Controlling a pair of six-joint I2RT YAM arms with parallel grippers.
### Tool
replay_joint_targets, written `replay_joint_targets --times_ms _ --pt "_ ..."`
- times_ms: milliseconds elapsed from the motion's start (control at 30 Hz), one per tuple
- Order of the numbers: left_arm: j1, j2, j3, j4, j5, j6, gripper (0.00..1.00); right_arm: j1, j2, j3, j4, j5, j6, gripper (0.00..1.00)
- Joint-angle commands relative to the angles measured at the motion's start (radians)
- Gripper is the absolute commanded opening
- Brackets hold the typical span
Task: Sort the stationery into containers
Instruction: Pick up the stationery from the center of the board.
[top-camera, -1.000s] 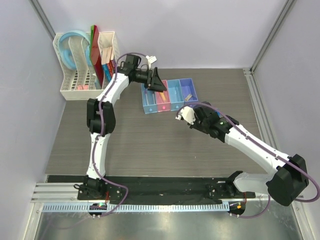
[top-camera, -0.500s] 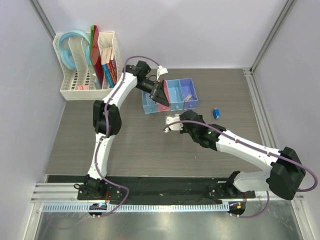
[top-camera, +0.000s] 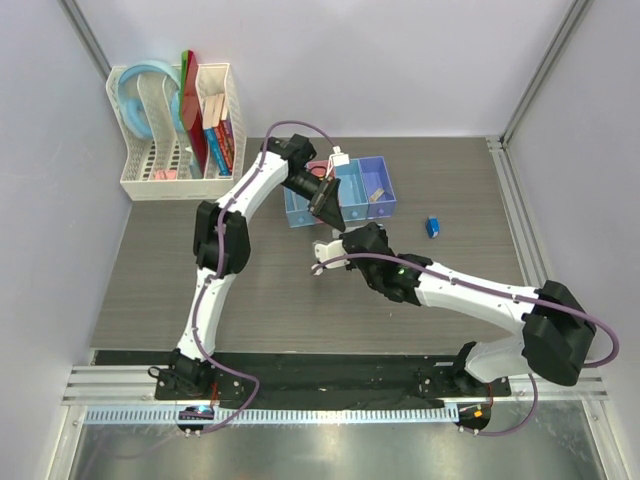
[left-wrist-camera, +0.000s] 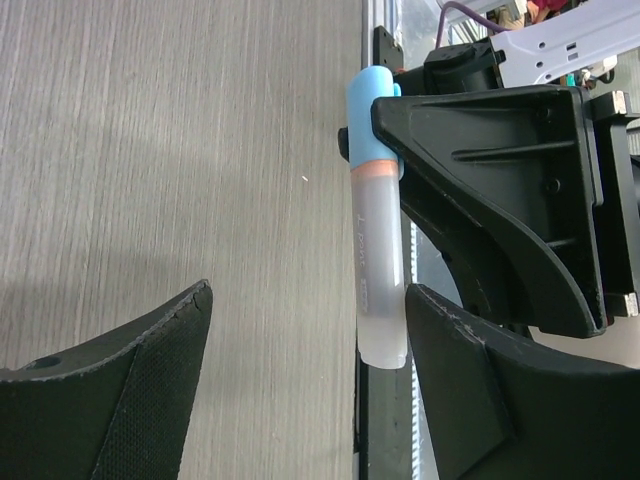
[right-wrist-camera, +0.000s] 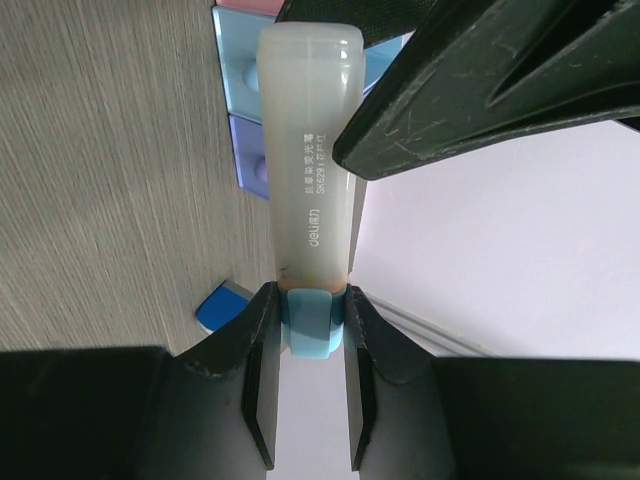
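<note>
My right gripper (right-wrist-camera: 308, 297) is shut on the light-blue tip of the grey stick (right-wrist-camera: 310, 170) and holds it above the table, near side of the bins (top-camera: 322, 252). My left gripper (left-wrist-camera: 310, 290) is open. The stick's free end (left-wrist-camera: 380, 300) lies between its jaws, close beside the right finger (left-wrist-camera: 470, 380), not clamped. In the top view the left gripper (top-camera: 328, 207) hangs over the near edge of the row of bins (top-camera: 378, 186); it hides most of the pink bin. A small dark-blue block (top-camera: 433, 227) lies on the table right of the bins.
The white mesh rack (top-camera: 170, 135) with books and folders stands at the back left. The table's metal rail (top-camera: 300, 412) runs along the near edge. The violet-blue bin holds a small tan piece (top-camera: 376, 195).
My right arm has swung left and carried the stick to the left gripper. My left gripper has moved right and nearer, off the bins. The dark-blue block has come into sight.
</note>
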Motion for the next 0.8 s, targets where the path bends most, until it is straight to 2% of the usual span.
replay_joint_targets --times_ms 0,67,233,433,533,633,667,767 --pt "0.000 -0.080 -0.016 -0.326 -0.015 0.040 0.73 0.007 0.005 0.017 0.099 0.045 -0.036 0.01" --pt "-0.004 -0.086 -0.024 -0.326 -0.019 0.040 0.70 0.007 0.014 0.016 0.111 0.050 -0.039 0.01" --pt "-0.011 -0.097 -0.035 -0.327 -0.017 0.046 0.71 0.009 0.031 0.008 0.126 0.044 -0.048 0.01" --pt "-0.029 -0.127 -0.067 -0.327 -0.011 0.052 0.63 0.007 0.056 0.015 0.145 0.045 -0.053 0.01" --pt "-0.040 -0.146 -0.081 -0.327 -0.012 0.059 0.52 0.007 0.072 0.029 0.148 0.044 -0.053 0.01" --pt "-0.047 -0.153 -0.087 -0.326 -0.014 0.060 0.34 0.007 0.082 0.040 0.148 0.042 -0.051 0.01" --pt "-0.049 -0.155 -0.090 -0.327 -0.011 0.059 0.21 0.007 0.083 0.045 0.148 0.041 -0.051 0.01" --pt "-0.049 -0.155 -0.093 -0.327 -0.015 0.062 0.00 0.007 0.095 0.055 0.181 0.044 -0.048 0.01"
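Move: The highlighter, held at its blue cap by the right hand, has its middle about 4 cm to the left hand's right, 3 cm back and 1 cm lower. From the right hand, the left gripper's open gap is about 8 cm left, 3 cm ahead and 2 cm higher. The compartment box is roughly 10 cm ahead of the left hand, straight out and 14 cm below; the blue block is some 14 cm right of the right hand, 2 cm ahead and 16 cm down. Back by some 2 cm, the left hand brings its open fingers level with the highlighter, then shuts them, pinching the clear end of its body. The right hand keeps its grip on the blue cap and eases about 1 cm forward and 1 cm left, carrying the highlighter into the gap and sinking slightly late on. ##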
